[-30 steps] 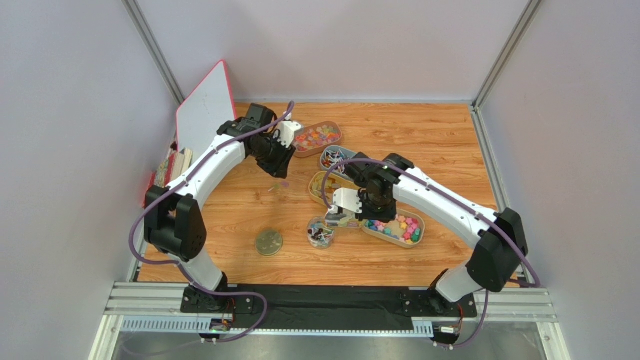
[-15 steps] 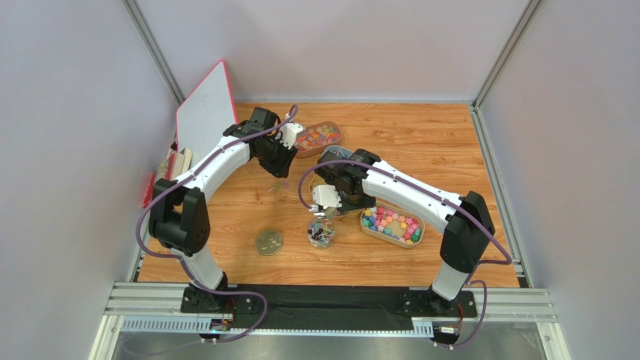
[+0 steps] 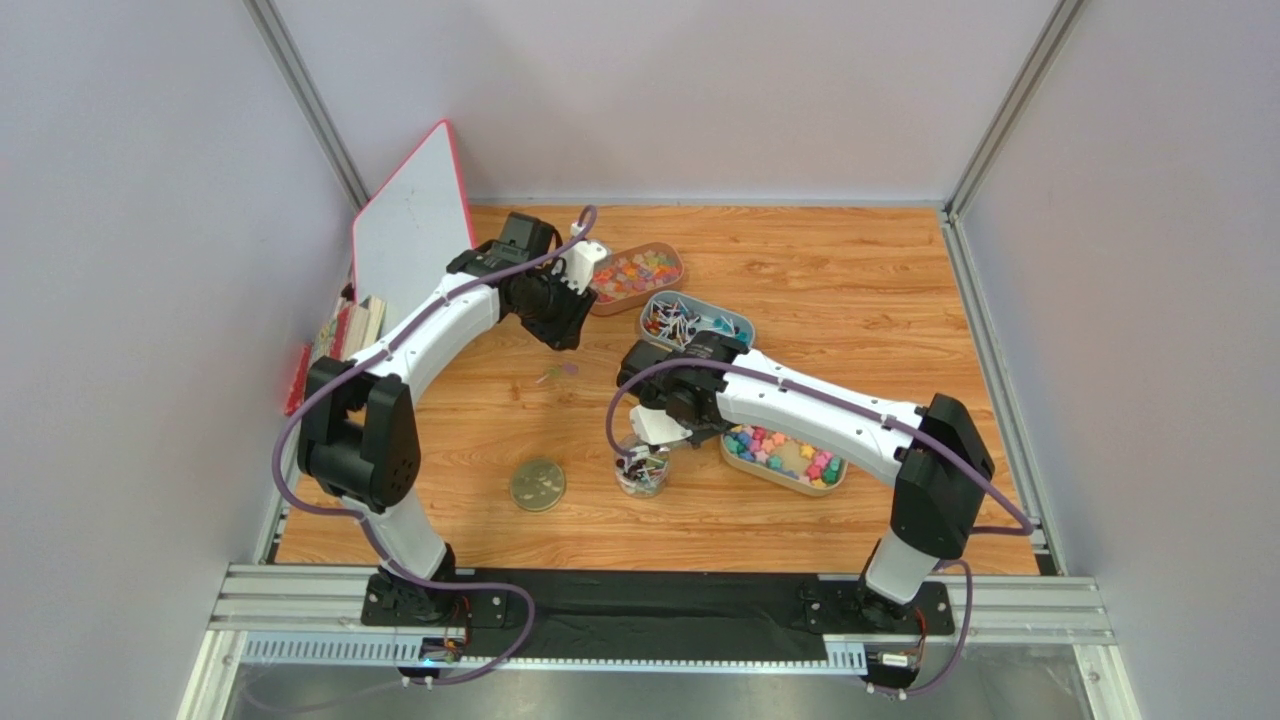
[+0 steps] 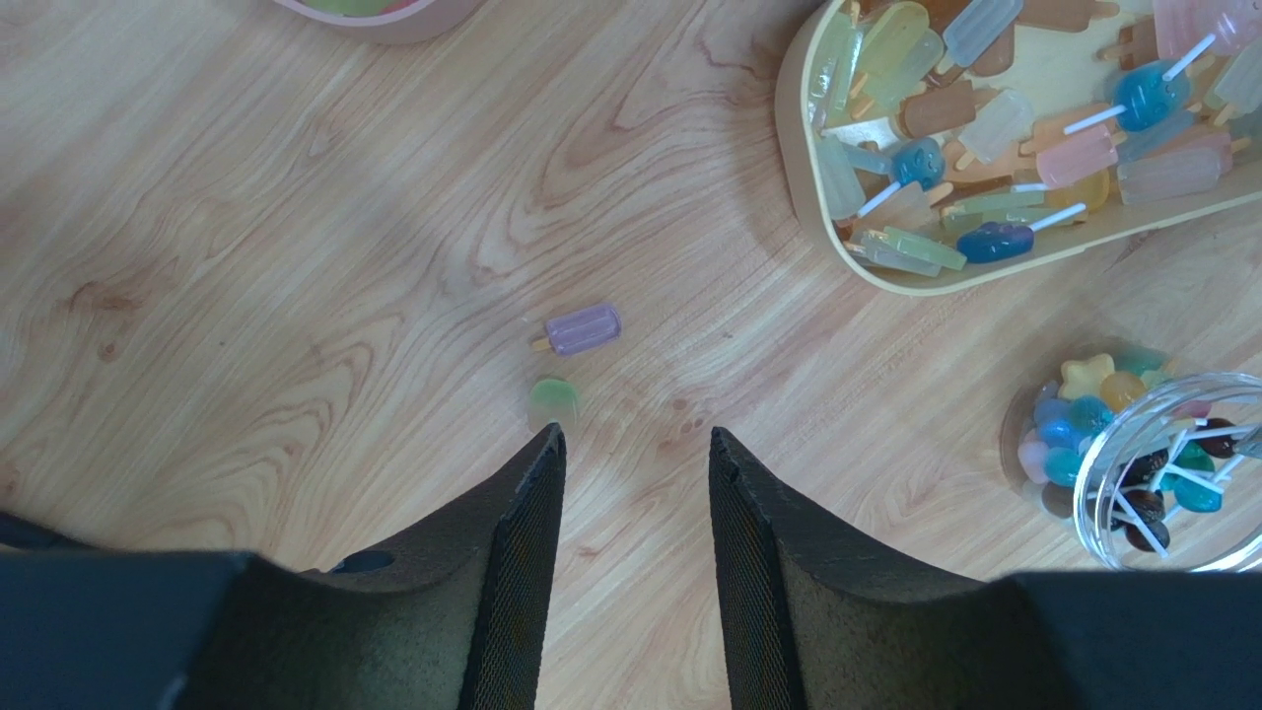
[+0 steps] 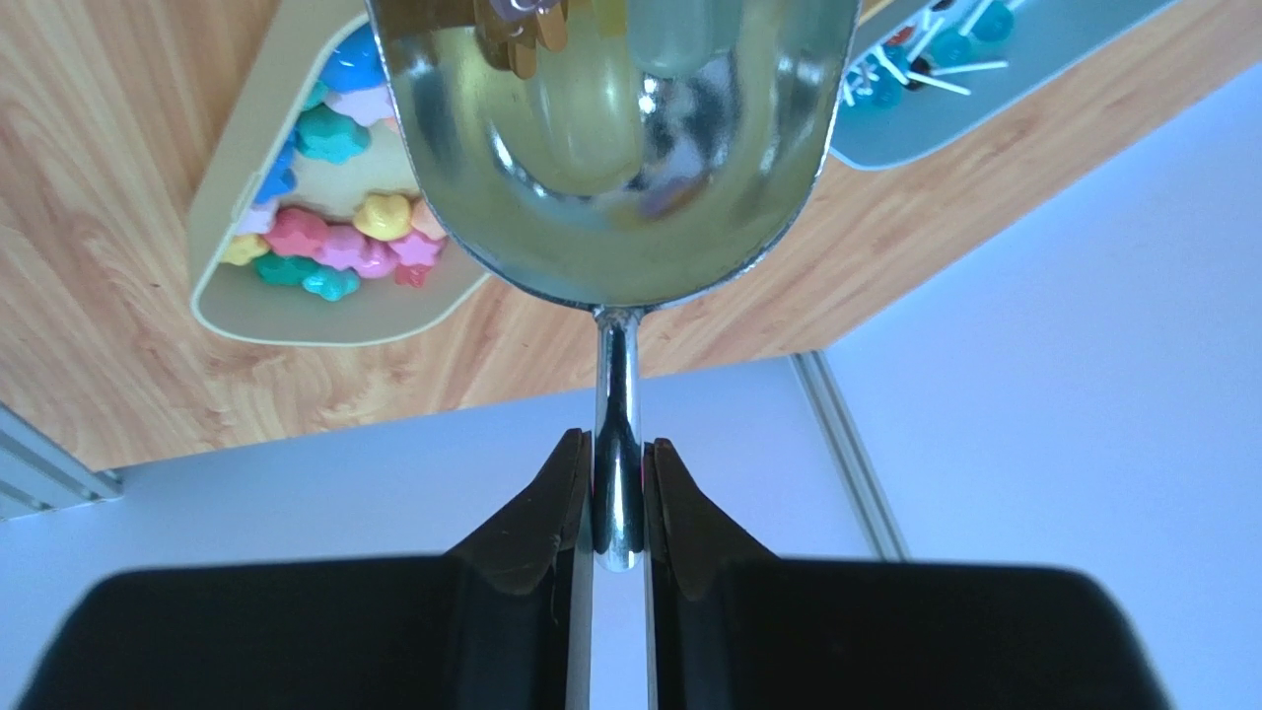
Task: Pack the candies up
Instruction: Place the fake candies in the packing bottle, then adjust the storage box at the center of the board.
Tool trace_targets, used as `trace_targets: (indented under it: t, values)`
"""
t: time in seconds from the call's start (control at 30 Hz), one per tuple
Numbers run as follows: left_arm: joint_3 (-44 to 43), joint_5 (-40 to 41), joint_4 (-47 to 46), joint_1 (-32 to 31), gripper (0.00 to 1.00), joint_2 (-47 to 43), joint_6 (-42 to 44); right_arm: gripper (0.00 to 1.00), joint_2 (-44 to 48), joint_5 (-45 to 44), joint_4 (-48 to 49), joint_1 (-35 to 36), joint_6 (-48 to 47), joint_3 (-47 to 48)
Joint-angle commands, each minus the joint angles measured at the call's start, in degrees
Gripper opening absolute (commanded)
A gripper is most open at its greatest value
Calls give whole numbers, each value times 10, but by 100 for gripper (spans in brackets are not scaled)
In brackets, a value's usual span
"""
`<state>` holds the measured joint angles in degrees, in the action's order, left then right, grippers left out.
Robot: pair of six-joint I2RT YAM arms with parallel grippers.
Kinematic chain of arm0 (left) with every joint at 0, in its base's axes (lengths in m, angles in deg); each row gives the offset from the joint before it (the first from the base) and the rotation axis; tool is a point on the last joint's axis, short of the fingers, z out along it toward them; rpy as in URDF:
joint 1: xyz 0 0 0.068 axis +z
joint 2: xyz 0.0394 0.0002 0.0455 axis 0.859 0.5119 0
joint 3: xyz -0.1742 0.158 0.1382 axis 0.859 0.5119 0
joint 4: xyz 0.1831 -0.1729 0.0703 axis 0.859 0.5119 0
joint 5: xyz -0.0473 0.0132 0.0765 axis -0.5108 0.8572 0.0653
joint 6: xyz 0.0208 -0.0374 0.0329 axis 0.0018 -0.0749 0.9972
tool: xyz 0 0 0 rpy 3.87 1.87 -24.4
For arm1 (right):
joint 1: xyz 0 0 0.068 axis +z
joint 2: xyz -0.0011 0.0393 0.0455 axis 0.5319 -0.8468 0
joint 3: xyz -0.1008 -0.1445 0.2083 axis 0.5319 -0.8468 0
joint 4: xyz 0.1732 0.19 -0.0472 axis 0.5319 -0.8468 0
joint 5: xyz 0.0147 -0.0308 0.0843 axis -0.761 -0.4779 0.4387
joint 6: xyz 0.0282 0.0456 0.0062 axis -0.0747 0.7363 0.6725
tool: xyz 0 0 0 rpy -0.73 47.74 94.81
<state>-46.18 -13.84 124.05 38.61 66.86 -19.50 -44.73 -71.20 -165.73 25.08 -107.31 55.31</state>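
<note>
Two loose candies, a purple one [image 4: 581, 329] and a green one [image 4: 554, 397], lie on the wooden table just beyond my left gripper [image 4: 637, 437], which hangs open and empty above them [image 3: 562, 327]. My right gripper [image 5: 618, 441] is shut on the thin handle of a metal scoop [image 5: 615, 148] with a few candies in its bowl. In the top view that gripper [image 3: 661, 425] holds the scoop over the small clear jar [image 3: 643, 474], which has candies inside. More coloured candies [image 4: 1074, 422] lie in the jar [image 4: 1170, 474].
A tan tray [image 4: 808, 193] holds lolly-shaped sweets. A tray of bright chunky candies [image 3: 784, 455] sits right of the jar, a grey tray [image 3: 694, 320] and a red-orange tray [image 3: 639, 273] farther back. The jar's lid [image 3: 538, 483] lies to the left. A white board [image 3: 409, 225] leans at the back left.
My right arm has lifted the scoop a little and turned it. The left gripper has stayed almost in place.
</note>
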Motion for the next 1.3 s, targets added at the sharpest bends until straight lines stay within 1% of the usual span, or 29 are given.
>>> trace_targets:
  t: [0.0, 0.13, 0.3, 0.43, 0.57, 0.67, 0.77, 0.8, 0.83, 0.87, 0.9, 0.97, 1.0, 1.13, 1.27]
  values:
    - [-3, 3, -19, 1, 48, -17, -6, 0, 13, -108, -184, 18, -22, 10]
    - [-6, 8, -21, 2, 48, -16, -5, 0, 12, -159, -184, 35, -21, -7]
    - [-13, 7, -23, 2, 48, -14, -6, 0, 13, -177, -184, 61, -18, -13]
    - [-22, 1, -37, 1, 48, -9, -6, 0, 13, -202, -184, 66, -27, -13]
    - [-36, -17, -84, -1, 50, 17, 6, 0, 16, -214, -185, 69, -25, -12]
    - [-54, -28, -121, -5, 50, 45, 39, 0, 30, -198, -185, 56, -10, 2]
    - [-49, -65, -176, -6, 50, 63, 105, 0, 52, -143, -184, 15, 12, 10]
    - [-54, -73, -184, -6, 50, 69, 142, 0, 58, -111, -185, -17, 36, 10]
    - [-61, -78, -189, -8, 50, 77, 157, 0, 68, -96, -184, -36, 48, 8]
    - [-74, -77, -184, -10, 50, 98, 181, 0, 73, -80, -184, -75, 59, 5]
    - [-109, -77, -174, -12, 50, 113, 193, 0, 79, -47, -184, -95, 76, 0]
    - [-150, -78, -130, -14, 50, 158, 222, 0, 87, -22, -180, -131, 96, -15]
    - [-180, -74, -124, -14, 50, 171, 226, 0, 91, -1, -175, -160, 103, -19]
    - [-225, -65, -123, -14, 50, 215, 245, 0, 108, 38, -148, -195, 137, -47]
    - [-279, -65, -80, -16, 49, 267, 254, 0, 116, 60, -142, -211, 146, -64]
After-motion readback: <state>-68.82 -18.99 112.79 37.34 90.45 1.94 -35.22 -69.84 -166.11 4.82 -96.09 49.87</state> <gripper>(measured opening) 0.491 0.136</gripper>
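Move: About 15 cm to the right hand's left, 5 cm back and some 11 cm below stands the packing bottle, the loaded scoop's bowl already reaching over it. From this hand the popsicle tray lies 12 cm left and 7 cm ahead; the flower-candy tray is 4 cm right and 3 cm back. From the left hand, the pink star-candy tray is roughly 17 cm ahead, 8 cm right; the blue lollipop tray 10 cm ahead, 19 cm right; a loose popsicle nearly straight below, 1 cm ahead and 2 cm left. Lifting the scoop handle about 3 cm, the right hand tips the bowl down over the bottle to pour, then swings right some 12 cm away from it, twisting clockwise and sinking slightly, grip kept. The left hand, after waiting, reaches forward about 13 cm and half as far right to the star-candy tray, turning clockwise and tilting its half-open fingers outward, without visible contact. ##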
